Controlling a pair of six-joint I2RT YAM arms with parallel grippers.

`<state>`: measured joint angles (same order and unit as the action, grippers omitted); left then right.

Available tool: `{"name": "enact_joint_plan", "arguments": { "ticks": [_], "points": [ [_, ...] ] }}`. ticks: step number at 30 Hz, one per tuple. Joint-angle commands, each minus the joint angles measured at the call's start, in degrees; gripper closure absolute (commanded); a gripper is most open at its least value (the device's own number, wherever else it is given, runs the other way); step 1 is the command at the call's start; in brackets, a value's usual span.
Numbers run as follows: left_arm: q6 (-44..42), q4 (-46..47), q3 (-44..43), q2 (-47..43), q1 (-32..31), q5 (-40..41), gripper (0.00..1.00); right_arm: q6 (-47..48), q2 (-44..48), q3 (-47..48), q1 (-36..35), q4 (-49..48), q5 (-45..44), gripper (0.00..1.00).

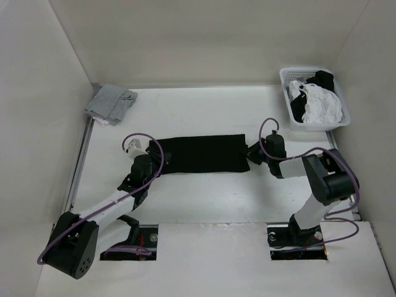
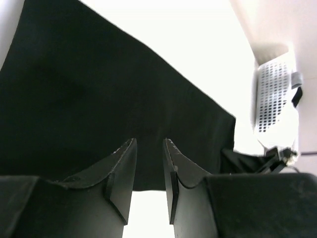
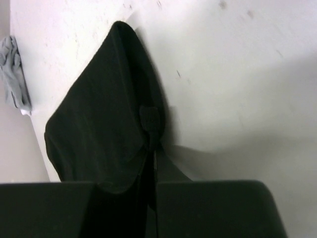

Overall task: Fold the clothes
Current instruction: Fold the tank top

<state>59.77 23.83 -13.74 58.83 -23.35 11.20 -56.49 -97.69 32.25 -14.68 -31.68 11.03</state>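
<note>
The clothes [image 1: 201, 153] are one black garment, laid as a long flat band across the middle of the white table. My left gripper [image 1: 156, 166] sits at its left end. In the left wrist view this gripper [image 2: 149, 144] stands open, with bare table showing in the gap and the black fabric [image 2: 99, 99] just past the fingertips. My right gripper [image 1: 252, 153] is at the band's right end. In the right wrist view it [image 3: 151, 130] is shut on the edge of the black cloth [image 3: 99, 129], which rises slightly there and casts a shadow.
A light grey cloth bundle [image 1: 110, 102] lies in the back left corner. A white plastic basket [image 1: 291, 108] with white and black laundry [image 1: 318, 102] stands at the back right. White walls enclose the table on three sides.
</note>
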Motion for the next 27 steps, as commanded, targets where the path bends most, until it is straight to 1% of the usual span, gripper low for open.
{"name": "enact_joint_plan", "arguments": {
  "ticks": [1,5,7,8,10,13,16,20,22,27],
  "points": [
    [-0.88,4.55,-2.35,-0.56,-0.77,1.37,0.74,-0.65,8.89,-4.11,0.31,-3.31,-2.84,0.95],
    [-1.14,4.73,-2.7,0.67,-3.14,1.19,0.74,3.83,22.51,-8.69,1.1,4.86,-6.19,0.96],
    [-1.14,5.25,-2.79,0.94,-4.37,1.28,0.74,6.29,30.5,-9.31,0.93,11.52,-7.59,0.96],
    [-1.14,5.43,-2.79,0.85,-4.98,1.28,0.74,7.7,34.11,-8.7,0.84,14.95,-8.99,0.95],
    [-1.14,5.52,-2.79,0.41,-5.34,1.28,0.74,10.42,39.74,-5.38,-2.13,22.85,-11.98,0.94],
    [-1.06,5.17,-2.87,-1.43,-5.17,0.75,0.74,13.77,41.79,2.09,-9.25,31.31,-16.37,0.93],
    [-1.06,4.47,-2.52,-4.24,-4.82,0.49,0.74,15.35,37.85,10.26,-16.19,35.62,-20.24,0.93],
    [-0.97,2.36,-1.82,-8.02,-3.94,-0.13,0.74,16.76,27.58,21.16,-23.67,38.97,-23.85,0.92],
    [-0.88,1.74,-0.95,-10.13,-3.24,-0.56,0.74,16.94,20.82,27.05,-27.01,40.81,-24.91,0.92],
    [-0.44,0.34,1.08,-14.7,0.54,-3.37,0.73,15.54,3.76,40.32,-31.33,42.58,-25.35,0.91]
  ]
}}
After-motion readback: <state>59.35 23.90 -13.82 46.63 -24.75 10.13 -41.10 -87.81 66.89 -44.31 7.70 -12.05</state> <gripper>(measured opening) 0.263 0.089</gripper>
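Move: Off to the right hand's left lies the tank top's left end, about 33 cm away, level fore-and-aft and some 2 cm below; the garment's middle is about 18 cm left, also level. The basket stands roughly 25 cm right and 22 cm farther out. From the left hand, hovering with slightly open fingers, that left end is about 5 cm ahead, 5 cm left and 7 cm down. Keeping its pinch on the tank top's right end, the right hand pulls up steeply by about 20 cm, easing back some 5 cm, then swings left across the garment towards its left end and starts to sink, turning counter-clockwise and tilting its fingers up. The left hand, still slightly open and holding nothing, shifts a little right, then rises about 6 cm. ##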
